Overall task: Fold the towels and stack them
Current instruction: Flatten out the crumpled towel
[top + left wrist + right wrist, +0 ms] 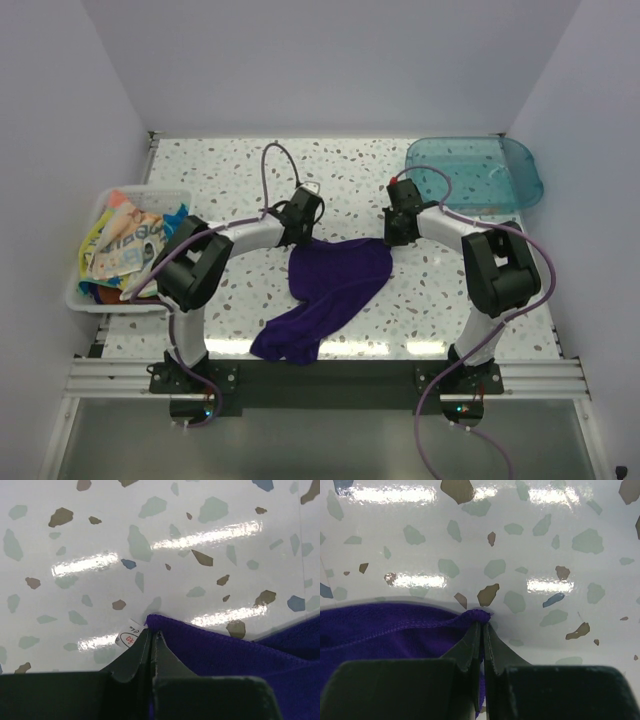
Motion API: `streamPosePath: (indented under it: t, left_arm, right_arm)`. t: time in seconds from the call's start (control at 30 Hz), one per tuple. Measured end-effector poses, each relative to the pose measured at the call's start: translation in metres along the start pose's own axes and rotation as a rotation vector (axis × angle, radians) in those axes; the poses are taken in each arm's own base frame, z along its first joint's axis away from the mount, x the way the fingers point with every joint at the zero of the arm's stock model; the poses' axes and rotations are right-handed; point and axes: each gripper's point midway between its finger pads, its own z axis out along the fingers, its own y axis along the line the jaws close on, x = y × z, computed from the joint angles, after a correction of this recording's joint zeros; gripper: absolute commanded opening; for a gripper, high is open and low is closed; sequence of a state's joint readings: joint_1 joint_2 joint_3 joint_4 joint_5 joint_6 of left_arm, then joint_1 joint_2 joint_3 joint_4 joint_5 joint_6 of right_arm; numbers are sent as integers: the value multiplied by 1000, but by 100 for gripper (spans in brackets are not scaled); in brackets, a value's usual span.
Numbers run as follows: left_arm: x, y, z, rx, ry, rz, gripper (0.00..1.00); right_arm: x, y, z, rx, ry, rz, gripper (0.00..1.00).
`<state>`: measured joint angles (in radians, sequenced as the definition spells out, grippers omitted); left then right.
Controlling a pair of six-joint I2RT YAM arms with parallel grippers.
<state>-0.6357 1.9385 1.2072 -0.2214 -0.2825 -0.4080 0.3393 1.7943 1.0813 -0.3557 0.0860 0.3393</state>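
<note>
A deep purple towel (330,290) lies crumpled on the speckled table, its near end hanging toward the front edge. My left gripper (297,232) is shut on the towel's far left corner (155,621), where a small white label (129,634) sticks out. On the far right corner (479,615) my right gripper (398,236) is shut, purple cloth (385,632) bunched between its fingers. Both grippers sit low at the table top. Other towels (125,245), yellow, white and patterned, lie heaped in a white basket.
The white basket (85,300) stands at the left table edge. A clear blue-green tray (478,172) sits at the far right corner. White walls close in the table on three sides.
</note>
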Motion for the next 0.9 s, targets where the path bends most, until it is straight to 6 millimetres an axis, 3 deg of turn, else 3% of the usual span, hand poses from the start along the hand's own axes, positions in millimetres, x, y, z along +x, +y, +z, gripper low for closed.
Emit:
streamPosePath:
  t: [0.17,0.27,0.4,0.53,0.7,0.83,0.9]
  left_arm:
    - [-8,18,4,-33,-8,-33,0]
    - [-13,34,5,-68,-1,-46,0]
    - [-35,57,2,-115,-19,-56,0]
    - [-90,71,-16,-130,-125,-68,0]
    - [-185,84,-83,-125,-360,-74,0]
    - [-257,91,-172,-107,-593,-67,0]
    - [-283,95,-221,-95,-708,-71,0]
  right_arm:
    - [-2,2,-1,-9,0,1,0]
    - [-17,10,-9,-31,-16,2,0]
    - [-74,28,-33,-75,-134,7,0]
    - [-142,47,-73,-127,-295,3,0]
    - [-202,62,-128,-172,-457,-19,0]
    - [-248,70,-187,-208,-607,-40,0]
    - [-265,72,-222,-227,-687,-46,0]
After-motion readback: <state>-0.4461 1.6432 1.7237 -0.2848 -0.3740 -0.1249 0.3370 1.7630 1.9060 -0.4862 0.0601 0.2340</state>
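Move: Between and behind the two shut grippers, which already pinch the ends of its far edge at table height, the crumpled purple towel has its middle about 12 cm back and 4 cm right of the left hand, 12 cm back and 11 cm left of the right. Its loose near end trails some 23 cm back and 4 cm left of the left hand. The teal bin sits roughly 15 cm ahead and 16 cm right of the right hand. Drawing the pinched edge out first, the left hand slides about 5 cm to its left, low over the table, while the right barely stirs. Then both sweep up fast, some 35 cm, and 10 to 13 cm forward, drifting a little left; both wrists tip the fingertips up about 40 degrees, and both grips keep their corners. ##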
